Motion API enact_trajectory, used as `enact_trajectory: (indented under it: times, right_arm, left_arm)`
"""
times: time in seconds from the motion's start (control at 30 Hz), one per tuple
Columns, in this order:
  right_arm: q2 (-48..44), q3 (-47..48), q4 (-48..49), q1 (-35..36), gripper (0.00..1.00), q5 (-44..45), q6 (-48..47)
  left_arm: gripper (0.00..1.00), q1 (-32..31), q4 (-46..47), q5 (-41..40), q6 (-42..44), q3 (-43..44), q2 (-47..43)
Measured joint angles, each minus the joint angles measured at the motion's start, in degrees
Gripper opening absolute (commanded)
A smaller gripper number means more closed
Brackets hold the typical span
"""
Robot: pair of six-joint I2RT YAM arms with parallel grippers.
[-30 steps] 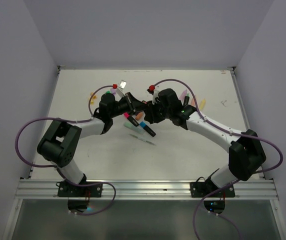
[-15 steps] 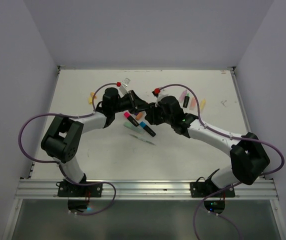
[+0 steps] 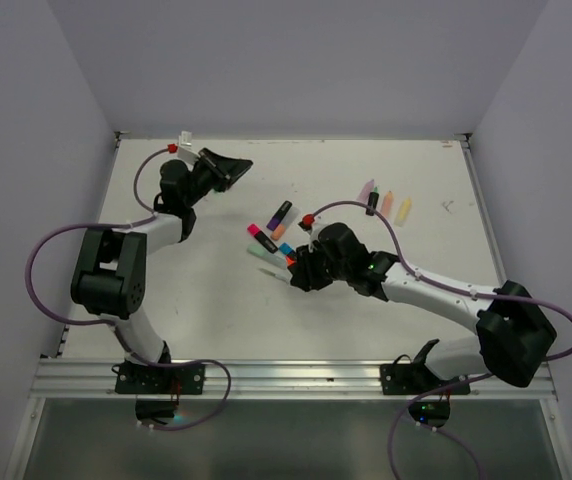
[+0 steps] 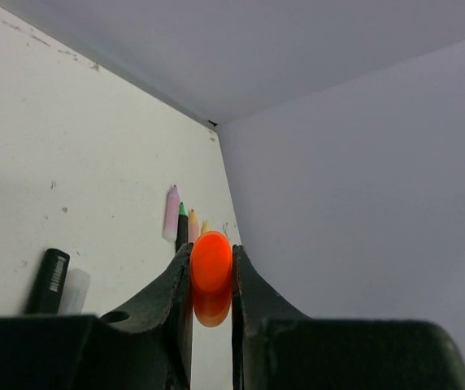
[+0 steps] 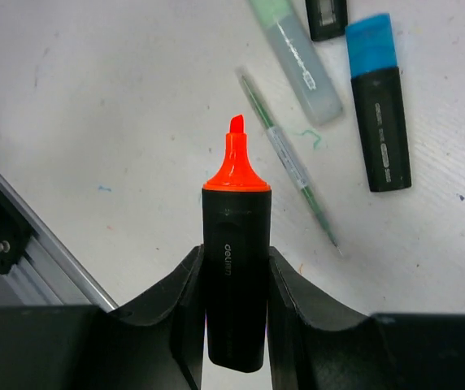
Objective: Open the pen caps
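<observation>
An orange pen cap (image 4: pixel 211 268) is pinched between the jaws of my left gripper (image 4: pixel 211 262), which is shut on it. In the top view that gripper (image 3: pixel 236 166) hangs over the table's far left. My right gripper (image 5: pixel 234 262) is shut on a black highlighter barrel (image 5: pixel 234 268) whose bare orange tip (image 5: pixel 235 158) points away over the table. From above, the right gripper (image 3: pixel 297 272) sits near the middle, beside a blue-capped pen (image 5: pixel 379 122), a pale green barrel (image 5: pixel 295 57) and a thin silvery stick (image 5: pixel 289 158). Purple-capped (image 3: pixel 280 213) and pink-capped (image 3: pixel 258 236) pens lie close by.
Pastel pink (image 3: pixel 368 188), orange (image 3: pixel 387 203) and yellow (image 3: pixel 403 208) barrels and a black pen (image 3: pixel 374 203) lie in a row at the far right. A metal rail (image 5: pixel 21 268) runs along the table's near edge. Grey walls enclose the table.
The two grippers were together over the middle; now the left one has swung to the far left with the orange cap, and the right one has drawn back nearer with the uncapped barrel.
</observation>
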Motion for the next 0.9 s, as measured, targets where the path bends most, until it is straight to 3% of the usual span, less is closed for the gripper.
enact_trajectory:
  times: [0.1,0.23,0.53,0.9]
  right_arm:
    - [0.0,-0.7,-2.9,0.1,0.00,2.4,0.7]
    - [0.0,0.9,-9.6,-1.6,0.00,10.2,1.5]
    - [2.8,4.0,-13.6,-19.9,0.00,18.5,1.5]
    - [12.9,6.4,-17.2,-26.8,0.00,26.8,0.2]
  left_arm:
    - [0.00,0.0,-0.3,-0.7,0.7,0.2,0.0]
    - [0.00,-0.9,-7.3,-0.9,5.9,1.2,-1.0]
    - [0.00,-0.9,-24.8,-4.9,20.7,-2.9,-12.2]
    - [0.00,-0.9,-33.7,-7.7,28.1,-4.7,-11.3]
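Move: The right hand, holding the uncapped orange pen, has the yellow pen of the finished row some 27 cm ahead and 32 cm to its right; in that row the peach pen is about 29 cm ahead and 26 right, and the pink pen 33 ahead and 21 right, all 10 cm below. From the left hand, gripping the orange cap, the loose purple cap lies about 12 cm ahead and 6 left, the green cap 12 ahead and 10 left, and the purple pen 2 ahead and 11 right, all 21 cm lower. Sweeping mainly right, some 22 cm, the right hand also goes forward and sinks towards the row of uncapped pens, turning clockwise about 45 degrees as its fingers tip steeply down, the orange pen still pinched. Meanwhile the left hand keeps the orange cap and sinks about 9 cm while drawing back and a little left, its fingers dipping from level. ##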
